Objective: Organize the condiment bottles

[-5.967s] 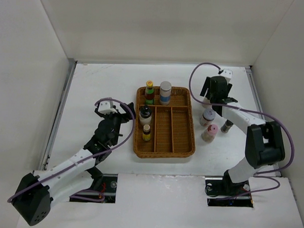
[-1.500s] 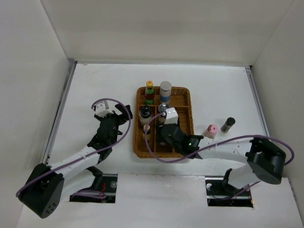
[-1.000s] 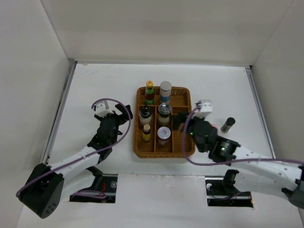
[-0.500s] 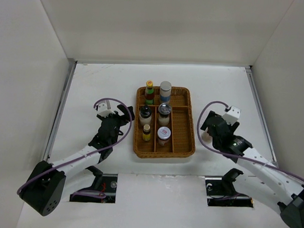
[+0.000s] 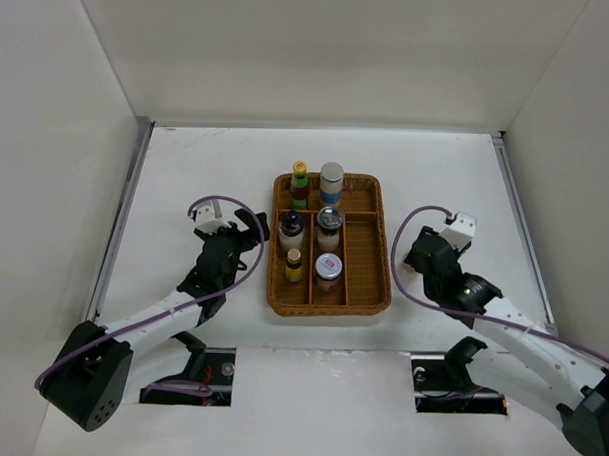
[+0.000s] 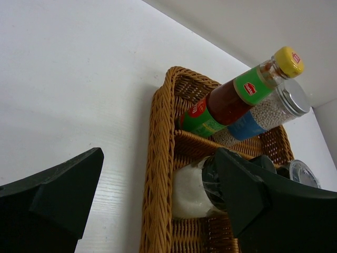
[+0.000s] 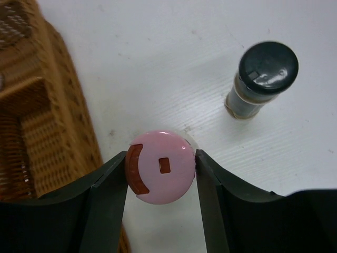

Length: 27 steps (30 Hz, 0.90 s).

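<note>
In the right wrist view my right gripper (image 7: 161,157) is shut on the pink-capped bottle (image 7: 160,178), one finger against each side of its cap; the bottle stands on the table just right of the wicker tray (image 7: 73,121). A dark-capped bottle (image 7: 261,79) stands beyond it. From above, my right gripper (image 5: 416,254) hides both. The tray (image 5: 329,309) holds a green yellow-capped bottle (image 5: 300,184), a blue-labelled jar (image 5: 331,182), a black-capped jar (image 5: 290,230), a silver-capped jar (image 5: 330,227), a small yellow-capped bottle (image 5: 294,265) and a white-lidded jar (image 5: 328,271). My left gripper (image 5: 246,231) is open and empty at the tray's left rim.
In the left wrist view the tray's woven wall (image 6: 160,174) lies between the open fingers (image 6: 52,195), with the green bottle (image 6: 226,97) and the blue-labelled jar (image 6: 263,113) behind it. White walls enclose the table on three sides.
My right gripper left the tray, swung right and closed on the pink-capped bottle. Two more jars stand in the tray's middle column than six seconds ago. The left arm moved down.
</note>
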{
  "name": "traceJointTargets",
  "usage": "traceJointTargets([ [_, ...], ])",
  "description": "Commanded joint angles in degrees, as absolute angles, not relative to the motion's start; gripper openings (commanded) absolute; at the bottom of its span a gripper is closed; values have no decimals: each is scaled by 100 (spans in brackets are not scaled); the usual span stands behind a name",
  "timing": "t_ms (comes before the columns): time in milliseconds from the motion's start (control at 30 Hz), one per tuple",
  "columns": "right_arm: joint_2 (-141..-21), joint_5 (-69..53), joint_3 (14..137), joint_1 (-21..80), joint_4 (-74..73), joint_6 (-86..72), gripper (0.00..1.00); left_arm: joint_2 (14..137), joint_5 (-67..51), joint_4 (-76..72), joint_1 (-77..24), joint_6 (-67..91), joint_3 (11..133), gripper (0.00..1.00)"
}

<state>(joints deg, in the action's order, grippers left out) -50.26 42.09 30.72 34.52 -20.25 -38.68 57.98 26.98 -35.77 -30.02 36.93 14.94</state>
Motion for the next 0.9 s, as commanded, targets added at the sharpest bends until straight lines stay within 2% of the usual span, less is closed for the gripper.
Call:
traceJointTargets([
  [0,-4667,4693,3620,4002,-1354,-3315,39,5836,2663,-3885,-2957,3762,1503,88],
  [200,-5526,4159,4166,4636,-143,-2708,40,5924,2637,-3955,-2949,3771,1512,87],
  [333,-6413,3727,4306,4645,666,-2549,40,5862,2681,-3955,-2940,3762,1485,87],
  [600,-7689,3410,4526,4276,1169,-2452,44,5818,2646,-3937,-2887,3762,1477,87],
  [667,-7778,3463,4544,4250,1134,-2461,54,5801,2637,-3929,-2887,3762,1477,87],
  [767,-7691,3419,4509,4232,1081,-2496,77,5792,2637,-3929,-2887,3762,1477,87],
  [867,-7165,3471,4430,4223,932,-2479,84,5809,2637,-3955,-2896,3762,1477,87],
])
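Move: The free far end of the tray's right-hand compartment, where the pink-capped bottle in the right hand is headed, lies about 13 cm left, 7 cm ahead and 6 cm below. The clear jar stands some 21 cm left and 9 cm ahead, the blue-label jar 21 cm left and 17 cm ahead; the black-capped shaker is about 8 cm right and 3 cm ahead. From the left hand that spot is roughly 26 cm right, level, 8 cm lower. Carrying the already gripped pink-capped bottle leftward in an arc, the right hand rises over 8 cm to clear the tray's right rim, swings about 13 cm left and 7 cm forward, and turns some 20 degrees counter-clockwise. It then lowers the bottle into the right compartment's far end, opens the fingers to let go of the cap and starts up by about a centimetre. ##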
